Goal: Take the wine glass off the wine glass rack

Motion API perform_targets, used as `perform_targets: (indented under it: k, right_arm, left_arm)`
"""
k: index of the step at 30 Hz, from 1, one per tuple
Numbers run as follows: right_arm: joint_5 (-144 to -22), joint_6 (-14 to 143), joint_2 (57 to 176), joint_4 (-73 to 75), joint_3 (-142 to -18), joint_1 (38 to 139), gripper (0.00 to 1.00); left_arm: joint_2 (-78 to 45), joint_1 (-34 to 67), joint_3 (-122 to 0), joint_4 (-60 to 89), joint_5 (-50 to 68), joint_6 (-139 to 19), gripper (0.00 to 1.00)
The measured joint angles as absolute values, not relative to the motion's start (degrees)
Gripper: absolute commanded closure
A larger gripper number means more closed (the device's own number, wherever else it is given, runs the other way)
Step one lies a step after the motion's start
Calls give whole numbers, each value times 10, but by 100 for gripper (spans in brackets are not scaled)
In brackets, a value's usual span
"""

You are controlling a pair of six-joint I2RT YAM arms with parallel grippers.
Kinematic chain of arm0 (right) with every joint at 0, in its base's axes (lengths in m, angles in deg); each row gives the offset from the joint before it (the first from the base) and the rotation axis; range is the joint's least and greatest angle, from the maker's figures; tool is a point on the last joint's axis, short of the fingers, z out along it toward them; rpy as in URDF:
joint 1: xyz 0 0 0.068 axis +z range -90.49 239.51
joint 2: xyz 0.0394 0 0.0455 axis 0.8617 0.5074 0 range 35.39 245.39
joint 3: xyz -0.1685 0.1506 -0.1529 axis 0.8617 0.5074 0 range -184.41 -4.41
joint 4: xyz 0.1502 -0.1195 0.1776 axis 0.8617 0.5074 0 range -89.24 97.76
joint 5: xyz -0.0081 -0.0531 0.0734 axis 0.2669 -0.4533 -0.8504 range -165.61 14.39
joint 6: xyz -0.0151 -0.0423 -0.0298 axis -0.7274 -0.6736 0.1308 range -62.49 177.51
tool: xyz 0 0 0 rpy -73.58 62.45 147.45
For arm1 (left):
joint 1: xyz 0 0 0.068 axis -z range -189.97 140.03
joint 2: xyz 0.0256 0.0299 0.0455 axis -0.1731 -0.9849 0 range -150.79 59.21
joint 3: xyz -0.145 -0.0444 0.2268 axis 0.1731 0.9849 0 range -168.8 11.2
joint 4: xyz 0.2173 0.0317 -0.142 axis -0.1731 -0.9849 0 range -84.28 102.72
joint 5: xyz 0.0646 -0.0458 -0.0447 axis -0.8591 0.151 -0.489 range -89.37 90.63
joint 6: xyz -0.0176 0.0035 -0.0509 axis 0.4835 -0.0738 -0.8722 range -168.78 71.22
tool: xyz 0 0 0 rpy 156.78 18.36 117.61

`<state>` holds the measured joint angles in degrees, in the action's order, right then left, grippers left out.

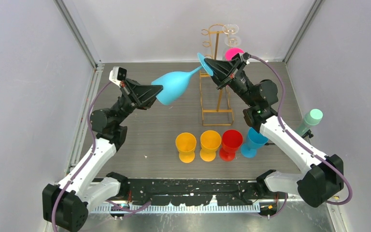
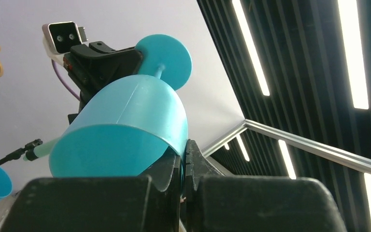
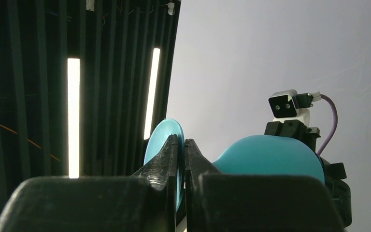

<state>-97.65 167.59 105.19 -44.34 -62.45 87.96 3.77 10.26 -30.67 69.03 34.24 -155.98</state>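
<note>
A light blue wine glass (image 1: 174, 86) hangs on its side in the air, left of the gold wire wine glass rack (image 1: 217, 92) and free of it. My left gripper (image 1: 157, 93) is shut on the rim of the bowl; in the left wrist view the jaws (image 2: 183, 159) pinch the bowl wall (image 2: 125, 125). My right gripper (image 1: 208, 66) is shut on the glass's round foot (image 3: 166, 137), with the fingers (image 3: 181, 147) on either side of the disc. The bowl (image 3: 270, 159) shows beyond the foot.
Two clear glasses (image 1: 231, 34) and a pink one (image 1: 233, 52) hang at the rack's upper right. Yellow (image 1: 186, 145), orange (image 1: 210, 143), red (image 1: 231, 142) and blue (image 1: 254, 141) goblets stand in a row in front. A mint-green glass (image 1: 309, 121) stands at the right.
</note>
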Motion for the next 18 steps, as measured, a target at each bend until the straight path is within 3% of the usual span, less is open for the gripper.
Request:
perform_targets:
  k: [1,3,7,13,18]
  right_arm:
    - [-977,1677,1053,-448,-623,880,69]
    - [-979,1672,1053,-453,-620,879,50]
    - [-993,1643,1053,-450,-612,880,29]
    - [-997,1574,1029,-390,-609,880,22]
    - [-995,1490,985,-270,-610,881,22]
  left_arm:
    - [37,102,-307,693,342,-1557,100]
    - [35,103,-307,696,342,-1549,100]
    - [43,102,-308,678,351,-1510,100]
    - [86,78,-342,511,365,-1383,100]
    - [134,74,-466,230,323,-1183,100]
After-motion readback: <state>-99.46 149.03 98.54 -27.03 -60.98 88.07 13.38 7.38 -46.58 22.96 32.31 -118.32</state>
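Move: The blue wine glass hangs sideways between the hands: its middle is about 3 cm ahead and 8 cm right of the left hand, which grips its rim, and some 4 cm back and 9 cm left of the right hand, at its foot. From the left hand, the nearest yellow glass stands about 4 cm back, 11 cm right and 40 cm below; the rack is roughly 20 cm ahead, 25 cm right, lower down. Right fingers open off the foot and sink about 4 cm; the left keeps pinching the rim, tipping some 30 degrees. ##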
